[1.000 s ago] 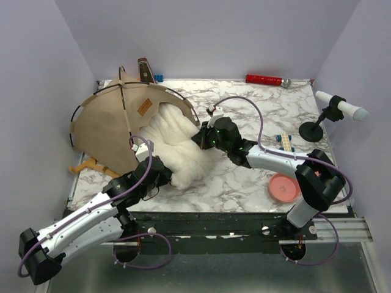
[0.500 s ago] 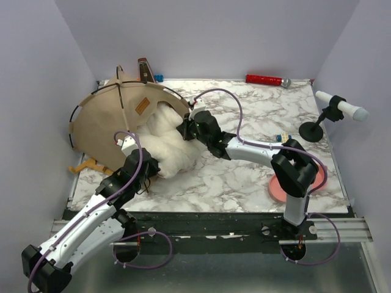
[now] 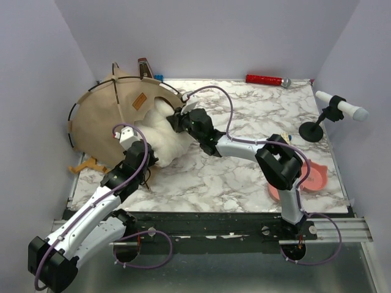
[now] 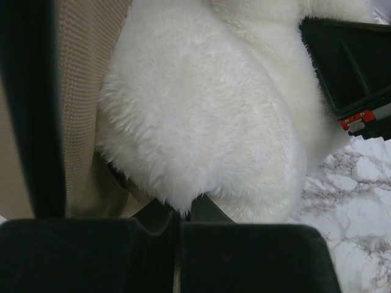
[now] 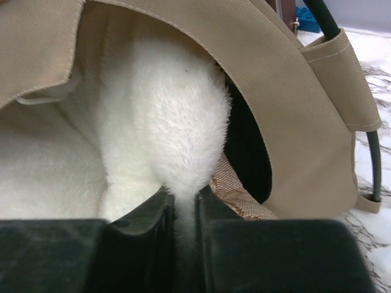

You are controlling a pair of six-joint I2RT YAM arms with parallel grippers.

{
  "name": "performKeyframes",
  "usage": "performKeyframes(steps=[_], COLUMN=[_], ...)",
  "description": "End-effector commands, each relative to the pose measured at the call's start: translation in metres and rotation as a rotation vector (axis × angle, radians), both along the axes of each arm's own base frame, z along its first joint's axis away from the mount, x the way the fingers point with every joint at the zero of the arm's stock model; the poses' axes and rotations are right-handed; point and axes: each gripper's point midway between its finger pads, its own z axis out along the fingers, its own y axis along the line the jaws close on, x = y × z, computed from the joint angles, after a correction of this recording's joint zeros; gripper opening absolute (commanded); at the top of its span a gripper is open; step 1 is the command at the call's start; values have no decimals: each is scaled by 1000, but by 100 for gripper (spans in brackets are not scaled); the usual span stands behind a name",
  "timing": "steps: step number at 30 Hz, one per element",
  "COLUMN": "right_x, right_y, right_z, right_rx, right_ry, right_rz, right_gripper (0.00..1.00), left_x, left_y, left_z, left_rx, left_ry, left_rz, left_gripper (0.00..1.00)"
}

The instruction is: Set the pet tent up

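The tan pet tent lies at the back left of the table, its arched doorway facing right. A white fluffy pillow sits partly inside that doorway. My left gripper is at the pillow's near edge, shut on a tuft of it. My right gripper is at the doorway, jaws pinched on a fold of the pillow. The right wrist view shows the tent's fabric arch over the pillow, with black lining behind. In the left wrist view the pillow fills the frame, tan fabric to its left.
A red cylinder lies along the back edge. A black stand with a white roller is at the far right. A pink plate lies under the right arm's elbow. An orange piece sticks out beside the tent's near edge.
Both grippers have moved left and back, carrying the pillow further into the tent's doorway. The tent has shifted and tipped slightly toward the back.
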Motion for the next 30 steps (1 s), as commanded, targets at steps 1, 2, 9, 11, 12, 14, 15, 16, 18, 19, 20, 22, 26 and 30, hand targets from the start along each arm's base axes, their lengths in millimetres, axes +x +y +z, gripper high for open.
performKeyframes(steps=[1,2,9,11,12,14,15,16,18,19,20,22,26,30], right_x=[-22,-24,-47,-50,-51,-50,-49,-48,-50,-53,-56,-63,-68,-64], right_y=[35,32,-24,-43,-52,-70,-79,-88,-101,-103,-103,-97,-75,-52], right_z=[49,52,78,79,79,77,73,68,53,46,36,23,10,10], right_rx=[74,59,22,9,4,-19,-32,-41,-39,-20,-9,37,128,225], right_ry=[-120,-114,-57,-36,-32,-15,0,22,70,98,125,175,234,235], right_rz=[144,144,44,-12,-38,-100,-136,-165,-205,-196,-175,-129,-39,28], right_gripper=[32,46,97,100,100,100,100,100,100,100,100,100,100,100], left_x=[35,36,36,36,36,36,35,35,34,34,34,33,29,24], left_y=[12,13,20,21,21,21,21,21,21,21,21,21,18,12], left_z=[56,56,56,57,56,55,54,54,53,53,53,52,51,54], left_rx=[-33,-31,-36,-33,-30,-26,-24,-25,-27,-27,-24,-16,-7,5], left_ry=[-198,-199,-220,-220,-218,-215,-213,-213,-213,-215,-214,-210,-209,-222], left_rz=[119,127,153,154,152,146,147,147,145,142,139,134,96,26], left_gripper=[0,0,0,0,0,0,0,0,0,0,0,0,0,6])
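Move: Just outside the pet tent's doorway, the right hand still pinches the white cushion, whose middle lies about 6 cm back, 3 cm to its left and some 5 cm below. The doorway's middle is roughly 4 cm ahead and 6 cm left, the tent's body 21 cm left and 3 cm ahead, and the metronome 18 cm ahead, 11 cm left and 8 cm lower. From the left hand, at the cushion's near edge, the cushion's middle lies 10 cm ahead and 4 cm right. Opening wide and letting go of the cushion, the right hand backs out of the doorway, some 9 cm right and 6 cm back in an arc that climbs about 11 cm, then sinks to its old height beside the cushion's outer edge, fingers open and tipped some 10 degrees further down. Meanwhile the left, fingers shut, keeps against the near edge, easing forward, then up about 3 cm. ##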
